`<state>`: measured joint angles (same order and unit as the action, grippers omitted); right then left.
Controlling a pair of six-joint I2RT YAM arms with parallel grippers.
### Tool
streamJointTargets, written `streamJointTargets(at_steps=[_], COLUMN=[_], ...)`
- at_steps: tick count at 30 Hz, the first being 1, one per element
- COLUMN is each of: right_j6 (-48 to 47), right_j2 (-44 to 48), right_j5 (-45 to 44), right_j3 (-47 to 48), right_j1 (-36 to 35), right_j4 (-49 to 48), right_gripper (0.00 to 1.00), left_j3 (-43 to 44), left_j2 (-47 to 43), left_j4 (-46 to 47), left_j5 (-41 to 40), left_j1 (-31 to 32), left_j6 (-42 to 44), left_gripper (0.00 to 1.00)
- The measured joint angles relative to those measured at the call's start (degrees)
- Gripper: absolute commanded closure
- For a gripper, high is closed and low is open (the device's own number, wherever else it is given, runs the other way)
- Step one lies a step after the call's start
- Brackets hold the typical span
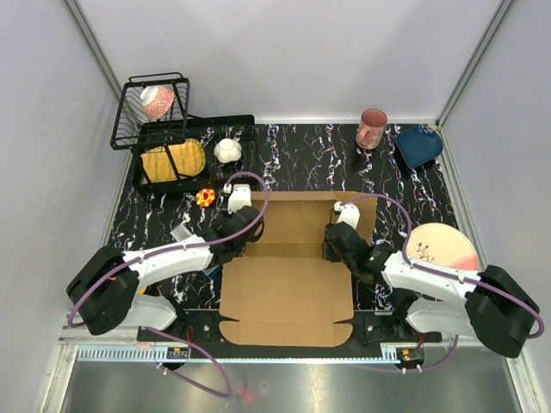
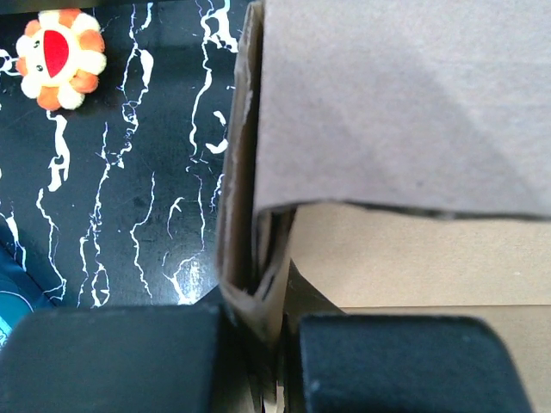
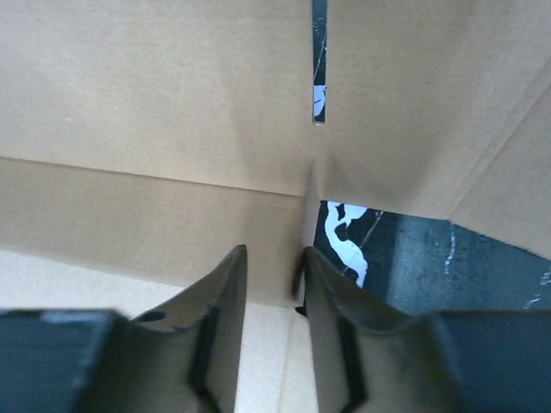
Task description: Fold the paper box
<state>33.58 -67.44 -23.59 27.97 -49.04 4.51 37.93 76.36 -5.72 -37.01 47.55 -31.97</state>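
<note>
The paper box is a brown cardboard sheet lying mid-table, with its far part partly raised. My left gripper is at the box's left edge. In the left wrist view it is shut on the doubled-over left wall of the box, and a raised panel stands ahead. My right gripper is at the box's right side. In the right wrist view its jaws stand a little apart over the box floor, with the upright right wall's edge just ahead of the right finger. That edge shows between them.
A black wire rack and a tray with a yellow plate stand back left, beside a white pot. A sun toy lies close to my left gripper. A pink mug and blue bowl stand back right. A pink plate lies right.
</note>
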Motion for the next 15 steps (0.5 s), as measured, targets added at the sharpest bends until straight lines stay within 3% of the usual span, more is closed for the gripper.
streamJointTargets(at_steps=[2, 6, 11, 15], right_j6=[-0.13, -0.42, -1.9, -3.23], right_j2=[1.79, 10.14, 20.7, 27.78], right_j5=[0.37, 0.17, -0.83, -3.56], right_j3=[0.02, 1.66, 8.55, 13.38], right_j1=[-0.15, -0.26, -0.37, -0.46], right_j4=[1.44, 7.19, 14.62, 19.17], right_gripper=[0.41, 0.27, 0.21, 0.25], left_j3=[0.04, 0.66, 0.98, 1.05], left_j2=[0.07, 0.76, 1.2, 1.29], left_j4=[-0.2, -0.17, -0.2, -0.2], left_j5=[0.11, 0.22, 0.22, 0.2], left_j1=[0.2, 0.31, 0.35, 0.35], left_j6=[-0.02, 0.0, -0.02, -0.04], left_gripper=[1.0, 1.0, 1.0, 1.0])
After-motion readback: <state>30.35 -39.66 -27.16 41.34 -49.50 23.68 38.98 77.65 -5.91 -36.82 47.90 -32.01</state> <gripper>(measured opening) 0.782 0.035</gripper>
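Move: My right fingertips are down at the box's right inner corner, with the small corner flap between them, about 1 cm to the right. From there the back-wall slot is some 5 cm ahead and 3 cm higher, the right side wing about 7 cm ahead and 8 cm right, and the flat front panel's middle roughly 10 cm back and 9 cm left. My left hand already pinches the box's left edge; that corner flap lies about 15 cm right and 4 cm back of it. I spread my right fingers wide to let the small corner flap go and lift almost straight up out of the corner, about 17 cm, drifting a few centimetres to the right late on while the fingers tip up and the hand rolls, some 20 degrees in all. My left hand stays put and keeps its pinch on the left edge. ##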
